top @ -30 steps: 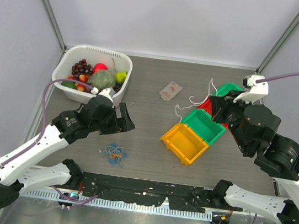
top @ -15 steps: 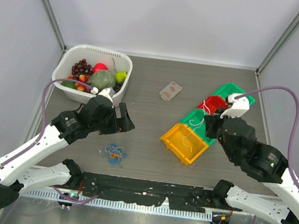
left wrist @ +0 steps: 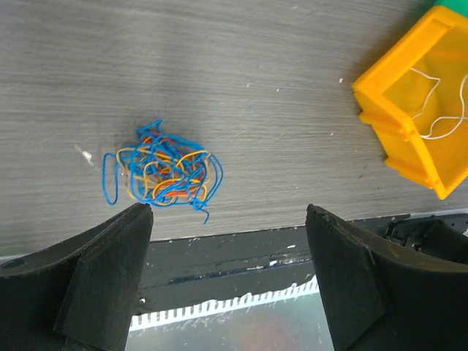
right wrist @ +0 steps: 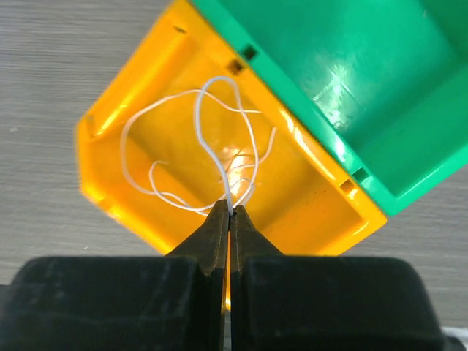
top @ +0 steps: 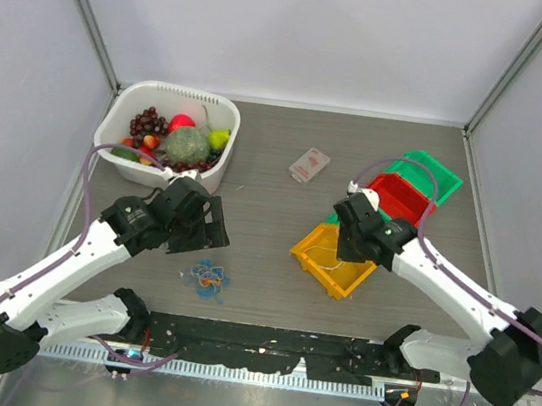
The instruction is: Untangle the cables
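Note:
A tangle of blue, orange-yellow and red cables (top: pixel 208 278) (left wrist: pixel 162 170) lies on the table near the front edge. My left gripper (top: pixel 213 223) (left wrist: pixel 228 212) hovers just behind it, wide open, with nothing between its fingers. In the right wrist view the white cable (right wrist: pixel 212 146) loops inside the yellow bin (right wrist: pixel 146 183) (top: pixel 333 262). My right gripper (right wrist: pixel 230 208) (top: pixel 346 257) is shut on one strand of it just above the bin. The left wrist view also shows the white cable (left wrist: pixel 439 110) in the yellow bin (left wrist: pixel 409 124).
Behind the yellow bin stand a green bin (right wrist: pixel 351 88), a red bin (top: pixel 398 196) and another green bin (top: pixel 435 171) in a diagonal row. A white basket (top: pixel 121 121) of fruit sits at the back left. A small white packet (top: pixel 309 165) lies mid-table.
My right arm has swung from above the far bins down to the yellow bin, carrying the white cable, which now lies in that bin. My left gripper has shifted slightly toward the tangle.

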Robot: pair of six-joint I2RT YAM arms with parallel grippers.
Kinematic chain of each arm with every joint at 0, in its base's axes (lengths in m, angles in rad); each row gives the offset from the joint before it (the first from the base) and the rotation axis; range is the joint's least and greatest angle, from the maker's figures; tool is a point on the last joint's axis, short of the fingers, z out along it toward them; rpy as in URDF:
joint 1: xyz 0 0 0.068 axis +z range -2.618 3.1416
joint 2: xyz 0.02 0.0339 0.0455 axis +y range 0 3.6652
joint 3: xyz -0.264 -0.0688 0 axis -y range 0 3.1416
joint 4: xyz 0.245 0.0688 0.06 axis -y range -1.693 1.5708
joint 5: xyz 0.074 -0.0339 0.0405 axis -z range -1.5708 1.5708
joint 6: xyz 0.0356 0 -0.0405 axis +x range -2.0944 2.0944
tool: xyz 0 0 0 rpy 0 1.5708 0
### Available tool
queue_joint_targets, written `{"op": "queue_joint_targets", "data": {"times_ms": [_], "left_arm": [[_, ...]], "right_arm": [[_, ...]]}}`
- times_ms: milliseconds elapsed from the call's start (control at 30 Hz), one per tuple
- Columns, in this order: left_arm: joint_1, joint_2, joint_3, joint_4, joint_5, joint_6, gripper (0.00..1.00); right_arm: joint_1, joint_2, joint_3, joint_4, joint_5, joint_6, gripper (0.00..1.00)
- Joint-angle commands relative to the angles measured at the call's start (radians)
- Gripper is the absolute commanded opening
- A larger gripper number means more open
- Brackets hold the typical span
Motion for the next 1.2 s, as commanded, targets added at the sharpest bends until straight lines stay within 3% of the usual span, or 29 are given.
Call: {"op": "queue_joint_targets", "data": {"times_ms": [0, 133, 333, 400, 433, 467, 500, 533, 600, 633, 700, 767, 833, 933, 1167], "left_arm": [[0.005, -0.013, 0.022, -0.092, -0.027, -0.044, 0.9], [0.005, -0.038, -0.008, -0.115, -0.055, -0.114, 0.9], [0.019, -0.039, -0.047, -0.16, -0.075, -0.203, 0.9], [0.04, -0.025, -0.064, -0.159, -0.049, -0.205, 0.88], [0.051, -0.019, -0.073, -0.156, -0.035, -0.199, 0.86], [0.063, -0.013, -0.082, -0.149, -0.023, -0.188, 0.84], [0.074, -0.007, -0.09, -0.141, -0.017, -0.179, 0.79], [0.086, -0.005, -0.097, -0.135, -0.015, -0.173, 0.71], [0.111, -0.013, -0.122, -0.104, -0.006, -0.165, 0.61], [0.128, -0.025, -0.134, -0.083, 0.002, -0.168, 0.6], [0.169, -0.047, -0.171, -0.04, 0.034, -0.179, 0.65], [0.204, -0.064, -0.212, 0.014, 0.093, -0.191, 0.7], [0.238, -0.067, -0.26, 0.07, 0.167, -0.211, 0.69], [0.261, -0.059, -0.321, 0.12, 0.224, -0.262, 0.59], [0.272, -0.045, -0.403, 0.212, 0.169, -0.302, 0.44]], "right_arm": [[-0.116, 0.066, 0.009, 0.078, -0.21, -0.05, 0.01], [-0.159, 0.233, 0.061, 0.042, -0.297, -0.087, 0.01], [-0.157, 0.252, 0.054, -0.014, -0.281, -0.096, 0.02], [-0.159, 0.239, 0.08, -0.078, -0.261, -0.127, 0.14], [-0.156, 0.23, 0.112, -0.092, -0.244, -0.153, 0.33], [-0.156, 0.207, 0.13, -0.124, -0.233, -0.161, 0.4], [-0.15, 0.192, 0.176, -0.135, -0.218, -0.182, 0.55], [-0.147, 0.166, 0.204, -0.143, -0.213, -0.202, 0.58], [-0.111, 0.135, 0.274, -0.13, -0.213, -0.228, 0.59], [-0.099, 0.131, 0.305, -0.117, -0.234, -0.239, 0.59], [-0.044, 0.137, 0.295, -0.005, -0.297, -0.244, 0.6], [0.007, 0.161, 0.252, 0.148, -0.491, -0.222, 0.6], [0.079, 0.202, 0.207, 0.323, -0.597, -0.181, 0.59], [0.221, 0.279, 0.201, 0.5, -0.612, -0.176, 0.59], [0.311, 0.425, 0.192, 0.644, -0.661, -0.184, 0.54]]}}
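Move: The right hand holds the white cable just above the yellow bin, whose middle is about 2 cm ahead, 1 cm left and 8 cm down; the green bin next to it is roughly 12 cm ahead and 8 cm to the right, equally low. The empty left hand goes for the blue-orange cable tangle, some 6 cm back, 2 cm left and 15 cm down; from the right hand that tangle is about 7 cm back, 32 cm left and 11 cm down. The right hand sinks some 6 cm into the yellow bin, opens to let go of the white cable, then climbs out and swings about 23 cm left and somewhat back to beside the blue-orange tangle, turning roughly 45 degrees counter-clockwise with the fingers staying open. The left hand meanwhile comes down about 10 cm towards the tangle, first easing back and left, turning counter-clockwise to point more steeply down while its wide-open fingers narrow to about half; whether they touch the cables can't be seen. ##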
